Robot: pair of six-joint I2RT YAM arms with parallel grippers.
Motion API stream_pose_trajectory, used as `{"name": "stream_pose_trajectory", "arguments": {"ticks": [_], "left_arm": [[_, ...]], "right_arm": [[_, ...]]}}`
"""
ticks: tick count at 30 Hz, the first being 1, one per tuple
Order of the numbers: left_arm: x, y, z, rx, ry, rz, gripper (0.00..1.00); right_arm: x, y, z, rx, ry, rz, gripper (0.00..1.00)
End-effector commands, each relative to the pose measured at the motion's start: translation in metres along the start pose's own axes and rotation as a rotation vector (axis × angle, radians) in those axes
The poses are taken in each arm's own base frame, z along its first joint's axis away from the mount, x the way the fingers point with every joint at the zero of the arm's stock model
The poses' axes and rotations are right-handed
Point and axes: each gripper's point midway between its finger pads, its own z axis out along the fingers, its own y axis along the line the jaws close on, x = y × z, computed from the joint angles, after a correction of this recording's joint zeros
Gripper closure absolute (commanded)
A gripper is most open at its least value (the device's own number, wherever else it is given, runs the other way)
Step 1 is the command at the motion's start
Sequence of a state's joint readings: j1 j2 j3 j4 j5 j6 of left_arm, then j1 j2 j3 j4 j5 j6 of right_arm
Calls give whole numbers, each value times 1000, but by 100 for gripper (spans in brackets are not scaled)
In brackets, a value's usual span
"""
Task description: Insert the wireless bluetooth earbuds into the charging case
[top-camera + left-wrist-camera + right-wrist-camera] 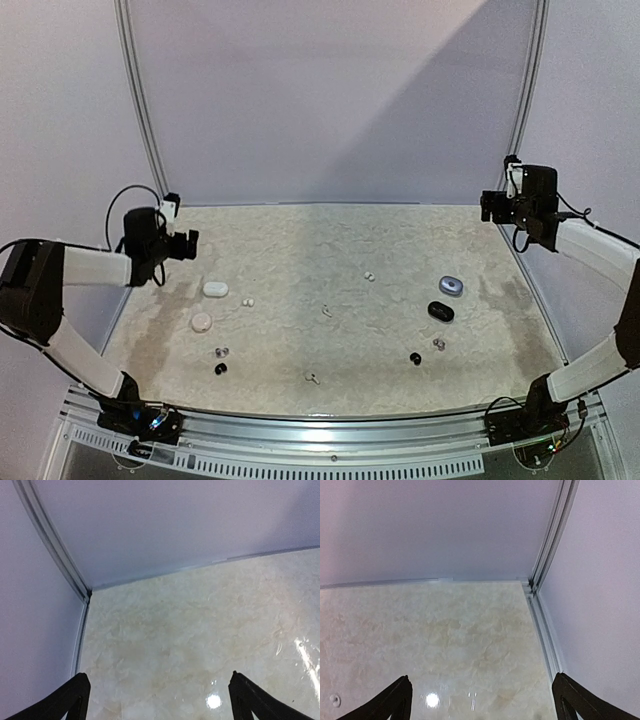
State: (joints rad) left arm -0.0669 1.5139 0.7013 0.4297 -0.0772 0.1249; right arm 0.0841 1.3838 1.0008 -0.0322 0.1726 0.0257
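Note:
Four pebble-like charging cases lie on the marble table: a white case [215,289] and a pale round case [201,322] on the left, a lavender case [451,285] and a black case [441,311] on the right. Tiny earbuds are scattered about: white buds [248,301] [368,276], stemmed white buds [326,310] [312,378], black buds [220,368] [415,358], greyish buds [221,352] [438,344]. My left gripper [186,243] [158,675] hovers open at the far left, holding nothing. My right gripper [490,206] [482,676] is raised at the far right, open and holding nothing.
Lilac walls enclose the table, with metal corner rails [80,587] [540,580] at the back. A small white bud [335,700] shows at the left edge of the right wrist view. Both arm bases [140,420] [520,425] sit on the near rail.

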Motion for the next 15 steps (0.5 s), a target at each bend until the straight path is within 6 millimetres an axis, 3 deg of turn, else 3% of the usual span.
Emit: {"name": "stream_pose_trajectory", "arguments": {"ticks": [1, 2, 8, 10, 15], "left_arm": [[-6, -19, -13, 211, 295, 125, 1], [-26, -22, -18, 257, 301, 151, 1], [-49, -62, -75, 607, 436, 167, 1], [-54, -66, -83, 638, 440, 148, 1], [-54, -74, -93, 683, 434, 141, 1]], "right_arm": [[110, 19, 5, -54, 503, -25, 1], [117, 28, 6, -91, 538, -69, 1], [171, 70, 13, -287, 780, -355, 1], [176, 73, 20, -320, 769, -416, 2], [183, 92, 15, -463, 742, -447, 3]]}}
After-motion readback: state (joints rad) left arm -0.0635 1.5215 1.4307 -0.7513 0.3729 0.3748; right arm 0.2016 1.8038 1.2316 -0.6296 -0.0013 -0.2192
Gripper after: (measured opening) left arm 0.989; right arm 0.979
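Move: The blue case lies about 8 cm to the right hand's left, 5 cm back and 22 cm below it. The black case is some 14 cm back and 12 left of that hand, the grey earbuds roughly 25 back and 15 left, both 23 cm down. From the left hand, the white case is about 5 cm back, 5 right and 13 below; the white earbuds are about 10 back and 14 right. Drop the right gripper about 18 cm, bearing left and a little back, tipping it some 45 degrees down and turning counter-clockwise, until its open fingers hang just above the blue case. Meanwhile lift the left gripper and swing it right, at first slightly forward, then back and sinking a little, turning clockwise and tipping down, open, high above the white case. ##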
